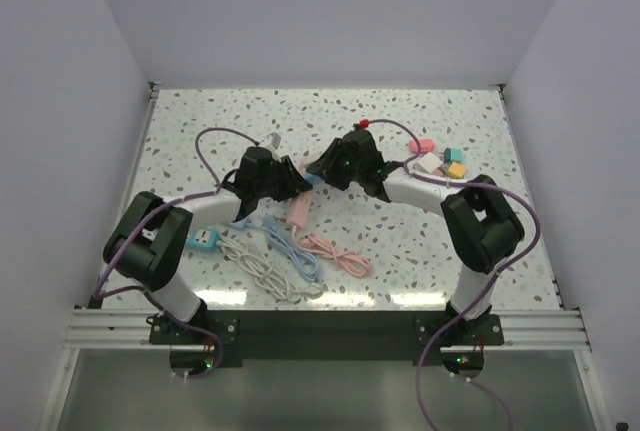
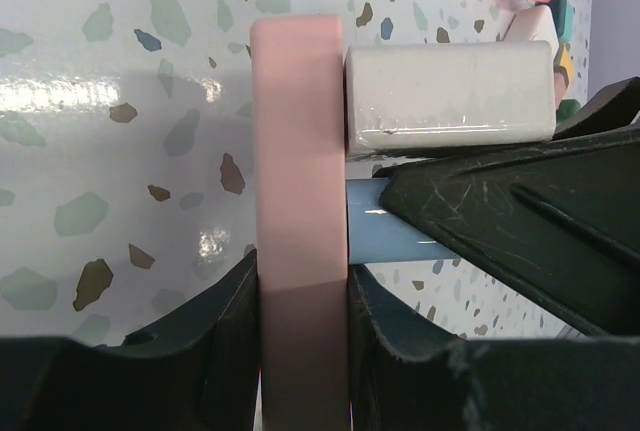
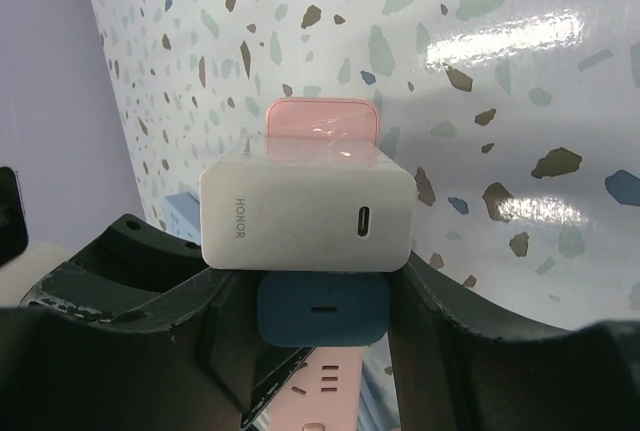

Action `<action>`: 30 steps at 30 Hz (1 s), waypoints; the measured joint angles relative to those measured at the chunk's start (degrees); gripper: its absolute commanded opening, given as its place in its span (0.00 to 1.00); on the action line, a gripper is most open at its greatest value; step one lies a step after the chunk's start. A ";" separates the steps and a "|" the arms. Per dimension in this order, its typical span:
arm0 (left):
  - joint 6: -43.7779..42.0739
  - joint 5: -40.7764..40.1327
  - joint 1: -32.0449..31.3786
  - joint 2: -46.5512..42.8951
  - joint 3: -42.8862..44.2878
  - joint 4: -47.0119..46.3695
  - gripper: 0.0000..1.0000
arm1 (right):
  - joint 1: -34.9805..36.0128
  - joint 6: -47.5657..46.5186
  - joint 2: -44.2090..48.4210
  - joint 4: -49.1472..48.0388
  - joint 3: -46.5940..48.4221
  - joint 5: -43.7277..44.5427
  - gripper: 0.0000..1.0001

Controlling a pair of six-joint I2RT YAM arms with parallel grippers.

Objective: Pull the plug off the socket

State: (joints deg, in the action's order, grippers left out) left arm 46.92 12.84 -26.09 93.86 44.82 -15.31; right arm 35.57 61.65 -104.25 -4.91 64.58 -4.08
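A pink socket strip stands on edge between the fingers of my left gripper, which is shut on its two flat faces. Two plugs sit side by side in the strip: a white charger plug above and a blue plug below it. My right gripper straddles the blue plug, one finger against each side. In the top view both grippers meet mid-table over the strip, left gripper, right gripper.
Pink, blue and white cables lie coiled near the front. Several coloured plugs sit at the right rear. White walls enclose the table.
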 measured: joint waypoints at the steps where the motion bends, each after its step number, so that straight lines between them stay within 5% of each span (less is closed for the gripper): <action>1: 0.00 0.44 0.15 0.11 -0.02 -0.04 0.00 | -0.09 0.13 0.24 0.31 -0.17 -0.09 0.00; 22: 0.96 16.57 1.66 4.17 -1.55 -12.68 0.00 | -3.58 -0.13 11.54 5.97 -6.97 -2.80 0.00; 23: 0.96 16.90 1.66 4.44 -1.29 -12.76 0.00 | -3.67 -0.44 11.65 6.12 -6.97 -2.80 0.29; 24: 0.96 17.07 1.64 4.52 -1.18 -12.79 0.00 | -3.74 -0.76 11.72 6.19 -6.95 -2.91 0.47; 27: 0.92 16.46 1.66 4.61 -1.09 -12.22 0.00 | -4.17 -2.47 11.74 6.93 -6.58 -3.45 0.90; 28: 0.94 14.49 2.12 4.74 -1.09 -11.10 0.00 | -4.87 -3.08 12.15 7.78 -6.51 -3.67 0.98; 30: 1.09 10.40 3.89 5.66 -1.09 -9.05 0.00 | -6.71 -4.85 12.94 9.31 -6.47 -4.11 0.98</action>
State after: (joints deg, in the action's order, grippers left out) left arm 48.01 23.24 -22.20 99.53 43.72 -24.36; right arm 28.86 56.80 -91.31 4.40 58.11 -8.19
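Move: The blue plug is already pinched in the right fingers, still seated in the pink power strip that the left fingers grip. The strip's middle lies about 4 cm to the right hand's left, 4 cm back and 2 cm lower; the white adapter is some 4 cm ahead and 1 cm left of that hand. From the left hand, the plug is about 3 cm right, 1 cm ahead and 1 cm up; the adapter is 3 cm right and 5 cm ahead. Right, back and up, the right hand pulls firmly on the blue plug for about 5 cm, drawing the left hand, which keeps its grip on the strip, some 3 cm rightwards with a clockwise turn. Then the right fingers open wide and let go, continuing right and clear, while the left hand swings back left, forward and down. ##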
